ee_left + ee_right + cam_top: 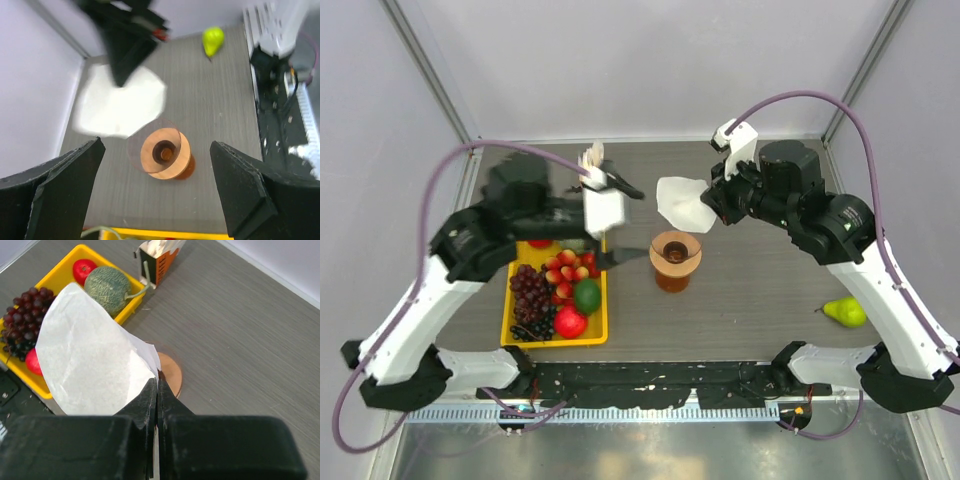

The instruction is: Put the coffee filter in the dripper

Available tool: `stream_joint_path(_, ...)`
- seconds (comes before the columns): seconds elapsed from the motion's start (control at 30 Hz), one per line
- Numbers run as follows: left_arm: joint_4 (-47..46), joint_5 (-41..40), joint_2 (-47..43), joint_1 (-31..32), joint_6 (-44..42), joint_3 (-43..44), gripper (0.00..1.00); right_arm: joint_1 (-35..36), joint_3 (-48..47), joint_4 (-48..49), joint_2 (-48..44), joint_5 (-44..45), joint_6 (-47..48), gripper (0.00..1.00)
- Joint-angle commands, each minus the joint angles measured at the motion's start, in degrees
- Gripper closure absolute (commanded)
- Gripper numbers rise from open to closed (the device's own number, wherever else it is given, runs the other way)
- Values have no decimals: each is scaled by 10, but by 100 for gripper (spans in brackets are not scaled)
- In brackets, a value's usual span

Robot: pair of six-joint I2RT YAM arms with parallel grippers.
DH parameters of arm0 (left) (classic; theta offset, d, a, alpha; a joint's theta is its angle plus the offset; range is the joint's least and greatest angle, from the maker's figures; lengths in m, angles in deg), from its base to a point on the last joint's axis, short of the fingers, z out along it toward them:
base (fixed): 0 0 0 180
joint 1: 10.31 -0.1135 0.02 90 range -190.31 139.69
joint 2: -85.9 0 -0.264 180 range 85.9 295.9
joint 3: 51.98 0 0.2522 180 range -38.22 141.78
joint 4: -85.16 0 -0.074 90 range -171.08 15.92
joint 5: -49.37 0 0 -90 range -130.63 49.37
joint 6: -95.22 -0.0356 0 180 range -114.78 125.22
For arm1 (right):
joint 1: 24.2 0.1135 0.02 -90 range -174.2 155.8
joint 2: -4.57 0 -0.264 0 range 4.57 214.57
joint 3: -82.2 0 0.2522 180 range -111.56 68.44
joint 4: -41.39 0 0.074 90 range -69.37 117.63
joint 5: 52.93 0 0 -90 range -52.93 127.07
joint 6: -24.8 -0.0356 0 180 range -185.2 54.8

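Observation:
The coffee filter, a thin white paper fan, hangs in the air just behind and above the dripper. My right gripper is shut on the filter's right edge. In the right wrist view the filter spreads to the left of the pinched jaws of the right gripper and hides most of the dripper's tan collar. My left gripper is open just left of the dripper and holds nothing. In its wrist view the left gripper frames the dripper, with the filter beyond.
A yellow tray of grapes, strawberries and other fruit lies left of the dripper. An upright bundle of papers stands behind the tray. A green pear lies at the right. Amber liquid shows in a glass jug under the dripper.

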Motion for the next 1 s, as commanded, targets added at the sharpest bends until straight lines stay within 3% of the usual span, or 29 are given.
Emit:
stream_joint_path(0.0,-164,166,-67,-137,284,-25,1,-12,-45,-62,15,-105,36,95)
stream_joint_path(0.1,-207,222,-76,-222,399,-54,1,-16,-73,-127,52,-153,32,95)
stream_joint_path(0.2,-256,225,-106,-255,449,-120,1,-22,-88,-167,85,-177,29,95)
stream_joint_path(0.77,-239,207,-189,-270,436,-215,1,-56,-46,-145,164,-161,40,94)
stream_joint_path(0.83,-232,204,-188,-272,432,-215,1,-58,-39,-143,164,-165,42,62)
stream_joint_path(0.87,-225,203,-189,-275,431,-215,1,-58,-43,-145,166,-166,42,56)
stream_joint_path(0.9,-223,202,-187,-277,429,-215,0,-61,-50,-146,164,-166,42,42)
stream_joint_path(0.97,-218,204,-186,-284,433,-212,1,-68,-71,-151,159,-168,51,31)
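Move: My right hand holds the coffee filter over the dripper, whose middle is about 5 cm left, 2 cm ahead and 20 cm below; the carafe stands right under it, some 10 cm lower. From that hand the fruit tray is roughly 32 cm left and 3 cm ahead, the filter box 24 cm left and 20 cm ahead, both about 35 cm down. From my left hand the dripper is some 6 cm ahead, 7 cm right and 24 cm below. I lower the filter into the dripper's mouth with my right hand: first a slip of 2 cm back and left, then mostly down, about 11 cm in all, easing forward again while the fingers tip some 25 degrees steeper. Still sinking at the end, I half open them and let go. My empty left hand, wide open, swings about 8 cm left, away from the dripper, first rising, then sinking partway back and tipping down. ##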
